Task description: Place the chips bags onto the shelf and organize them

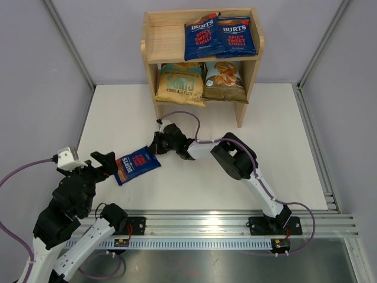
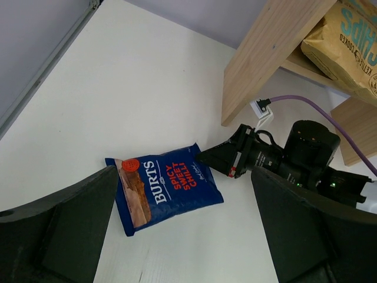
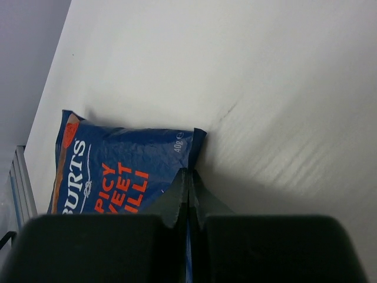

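Note:
A small dark-blue Burts bag [image 1: 137,164] lies low over the white table, left of centre; it also shows in the left wrist view [image 2: 162,191] and the right wrist view [image 3: 126,174]. My right gripper [image 1: 156,144] is shut on the bag's right sealed edge [image 3: 188,177]. My left gripper [image 1: 105,163] is open and empty just left of the bag. The wooden shelf [image 1: 158,41] stands at the back. Two more Burts bags [image 1: 221,35] lean on its top tier. The tan-and-teal bag [image 1: 179,84] and the Cassava bag [image 1: 224,81] sit on its lower tier.
The shelf's left half of the top tier [image 1: 168,36] is bare wood. Grey walls stand on both sides. A metal rail [image 1: 235,227] runs along the near edge. A purple cable [image 1: 182,115] loops off the right wrist in front of the shelf.

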### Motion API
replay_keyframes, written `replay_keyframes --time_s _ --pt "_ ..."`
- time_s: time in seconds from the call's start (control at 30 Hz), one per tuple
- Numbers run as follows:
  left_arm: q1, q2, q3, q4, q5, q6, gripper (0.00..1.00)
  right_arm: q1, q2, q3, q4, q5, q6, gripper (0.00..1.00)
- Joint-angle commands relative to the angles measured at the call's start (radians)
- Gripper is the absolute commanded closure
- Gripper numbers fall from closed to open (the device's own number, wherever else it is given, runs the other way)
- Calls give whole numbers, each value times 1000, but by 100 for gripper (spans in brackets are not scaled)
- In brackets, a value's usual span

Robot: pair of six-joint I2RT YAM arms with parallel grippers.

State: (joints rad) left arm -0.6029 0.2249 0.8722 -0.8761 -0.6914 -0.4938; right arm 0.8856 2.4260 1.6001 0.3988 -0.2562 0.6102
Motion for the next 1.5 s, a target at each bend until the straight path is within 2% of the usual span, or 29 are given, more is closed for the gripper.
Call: replay_keyframes --time_s 0.0,0.13,0.27,0.53,0.67,0.7,0.87,1.03,1.07,1.17,1.2,1.23,1.27,1.47 --pt "5 14 -12 43 13 17 1 15 -83 -126 55 26 28 100" --pt "3 19 -13 48 26 20 1 16 -234 -346 192 66 62 100" --pt "3 45 -18 58 59 37 1 15 -440 -489 213 101 10 100" --pt "5 171 -6 95 248 80 1 15 -858 -615 -133 238 -272 100" --pt "5 231 -2 126 372 32 1 15 -1013 -569 -386 252 -394 100" --pt "5 232 -21 165 447 23 1 16 -1041 -543 -435 250 -415 100" --pt "3 231 -116 316 608 -60 1 15 -1212 -441 -665 330 -487 100" --pt "3 257 -284 595 826 -140 1 15 -1326 -275 -828 338 -504 100" --pt "3 264 -309 711 864 -172 1 15 -1337 -247 -874 333 -503 100" --pt "5 298 -421 915 1007 -245 1 15 -1366 -134 -954 298 -492 100" --pt "3 307 -449 1069 1070 -270 1 15 -1371 -77 -975 287 -487 100" --pt "3 326 -473 1145 1096 -296 1 15 -1375 -53 -992 261 -477 100" --pt "3 333 -520 1295 1119 -351 1 15 -1380 -34 -1009 238 -469 100" --pt "-12 387 -621 1734 1216 -462 1 15 -1421 38 -1028 123 -400 100"
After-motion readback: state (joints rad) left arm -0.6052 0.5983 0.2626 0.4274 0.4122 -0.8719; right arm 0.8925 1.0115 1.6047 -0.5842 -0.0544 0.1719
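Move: Near the right hand's shut fingers, which already pinch the blue chips bag's right end on the table, the bag's middle lies 7 cm left and 4 cm back; the upper shelf's free left part is about 19 cm ahead, 7 cm right and 35 cm above, with one shelved blue bag 20 cm ahead, 19 cm right and equally high. From the open left hand, the held bag lies 13 cm ahead, 8 cm right and 27 cm below. Keeping its pinch on the chips bag's end, the right hand draws it low to the right and back, then sweeps it up about 47 cm while carrying on right and back, tipping its fingers up to nearly level. The left hand, still open, swings some 25 cm right, dipping and then starting to rise, and turns about 60 degrees clockwise while rolling its left side down. ##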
